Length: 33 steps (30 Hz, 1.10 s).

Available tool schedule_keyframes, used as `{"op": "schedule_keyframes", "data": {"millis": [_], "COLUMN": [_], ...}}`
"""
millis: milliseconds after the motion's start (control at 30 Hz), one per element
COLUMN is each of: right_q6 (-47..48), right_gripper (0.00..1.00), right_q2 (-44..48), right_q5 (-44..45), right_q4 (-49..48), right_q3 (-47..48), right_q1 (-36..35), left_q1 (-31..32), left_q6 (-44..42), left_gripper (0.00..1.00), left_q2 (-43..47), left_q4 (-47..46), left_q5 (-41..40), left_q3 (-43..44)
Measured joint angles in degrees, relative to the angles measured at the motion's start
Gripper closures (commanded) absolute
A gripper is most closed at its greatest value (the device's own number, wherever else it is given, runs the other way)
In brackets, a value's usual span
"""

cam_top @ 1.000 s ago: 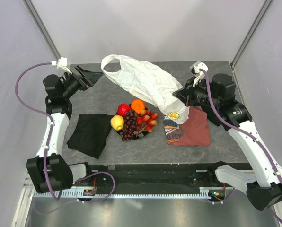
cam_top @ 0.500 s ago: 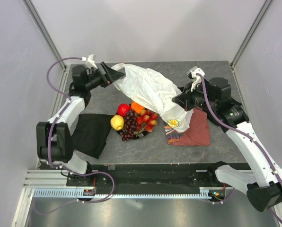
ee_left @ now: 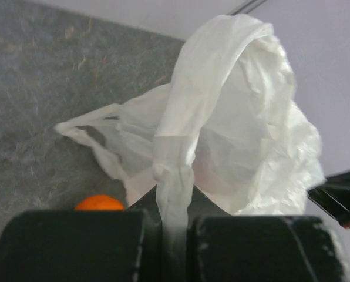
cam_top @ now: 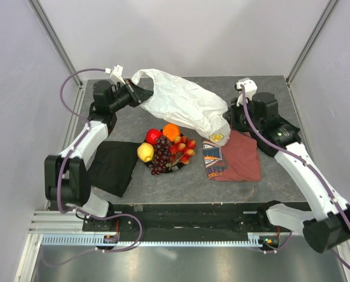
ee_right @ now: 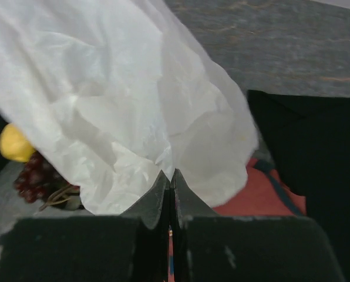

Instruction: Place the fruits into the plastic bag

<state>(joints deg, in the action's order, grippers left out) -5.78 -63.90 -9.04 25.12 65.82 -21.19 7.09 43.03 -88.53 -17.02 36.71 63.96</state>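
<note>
The plastic bag (cam_top: 181, 106) hangs stretched between both grippers above the table. My left gripper (cam_top: 141, 93) is shut on a twisted handle loop (ee_left: 174, 194). My right gripper (cam_top: 225, 125) is shut on the bag's other end (ee_right: 163, 117), its jaws pinched on a thin fold. The fruits lie below the bag on a plate (cam_top: 176, 167): red apple (cam_top: 153, 136), orange (cam_top: 171, 130), lemon (cam_top: 145, 152), grape bunch (cam_top: 161, 156), small red-yellow fruits (cam_top: 184, 150). The orange (ee_left: 98, 202) shows in the left wrist view. The lemon (ee_right: 13, 144) and grapes (ee_right: 37, 175) show in the right wrist view.
A black cloth (cam_top: 111, 166) lies at the table's front left. A red printed T-shirt (cam_top: 236, 157) lies under my right gripper and also shows in the right wrist view (ee_right: 263, 197). Grey walls close in the table on three sides.
My left arm swung in from the far left, took hold of the bag's handle loop and raised it. My right gripper pulled the bag's other end back and right, stretching the bag.
</note>
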Motion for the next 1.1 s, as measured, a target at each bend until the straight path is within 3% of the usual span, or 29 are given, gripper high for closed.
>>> {"op": "schedule_keyframes", "data": {"millis": [167,200,233,333,433,567,800,1100], "right_q6": [-0.15,-0.55,-1.03,-3.37,-5.66,-9.7,-19.82,-33.55], "right_gripper": [0.97,0.89,0.67,0.22,0.11,0.09,0.09,0.04], "right_q2": [-9.35,-11.34,-12.74,-19.34,-25.59,-24.79,-9.6,0.26], "right_q5": [8.98,9.38,9.51,9.46,9.35,8.68,3.56,-0.98], "right_q4": [-5.38,-7.78,-9.35,-13.35,-15.3,-17.99,-24.33,-36.37], "right_q3": [3.52,4.15,4.59,9.22,14.16,10.69,-2.97,-9.6], "right_q1": [0.04,-0.07,-0.15,-0.52,-0.61,-0.61,-1.51,-12.17], "left_q1": [0.11,0.17,0.2,1.09,3.06,6.49,12.72,20.65], "left_q6": [-4.15,-5.33,-6.29,-10.64,-14.6,-17.53,-18.8,-19.23], "left_gripper": [0.98,0.99,0.98,0.98,0.98,0.98,0.98,0.98], "left_q2": [9.97,12.07,13.31,17.09,19.04,20.26,16.15,15.04], "left_q4": [-3.08,-3.61,-3.91,-2.97,0.63,3.61,11.02,12.02], "left_q5": [-0.94,-0.96,-0.98,-2.25,-4.98,-9.38,-16.04,-23.43], "left_q3": [-0.02,0.11,0.2,0.31,0.26,-4.44,-8.57,-9.64]}}
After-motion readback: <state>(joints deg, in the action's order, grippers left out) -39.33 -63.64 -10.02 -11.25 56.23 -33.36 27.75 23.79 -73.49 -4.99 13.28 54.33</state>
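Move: Both hands hold the stretched plastic bag, the left its mouth, about 29 cm left and 8 cm ahead of the right hand. Some 22 cm below the left hand, the orange lies about 9 cm back and 7 cm right, the apple 12 cm back and 1 cm right, the grapes 19 cm back and 3 cm right. From the right hand, the orange is some 21 cm left, about level ahead, and 23 cm below. Right swings the bag bottom 13 cm forward, releases, returns leftward; left, still pinching, jerks up, down and back. ##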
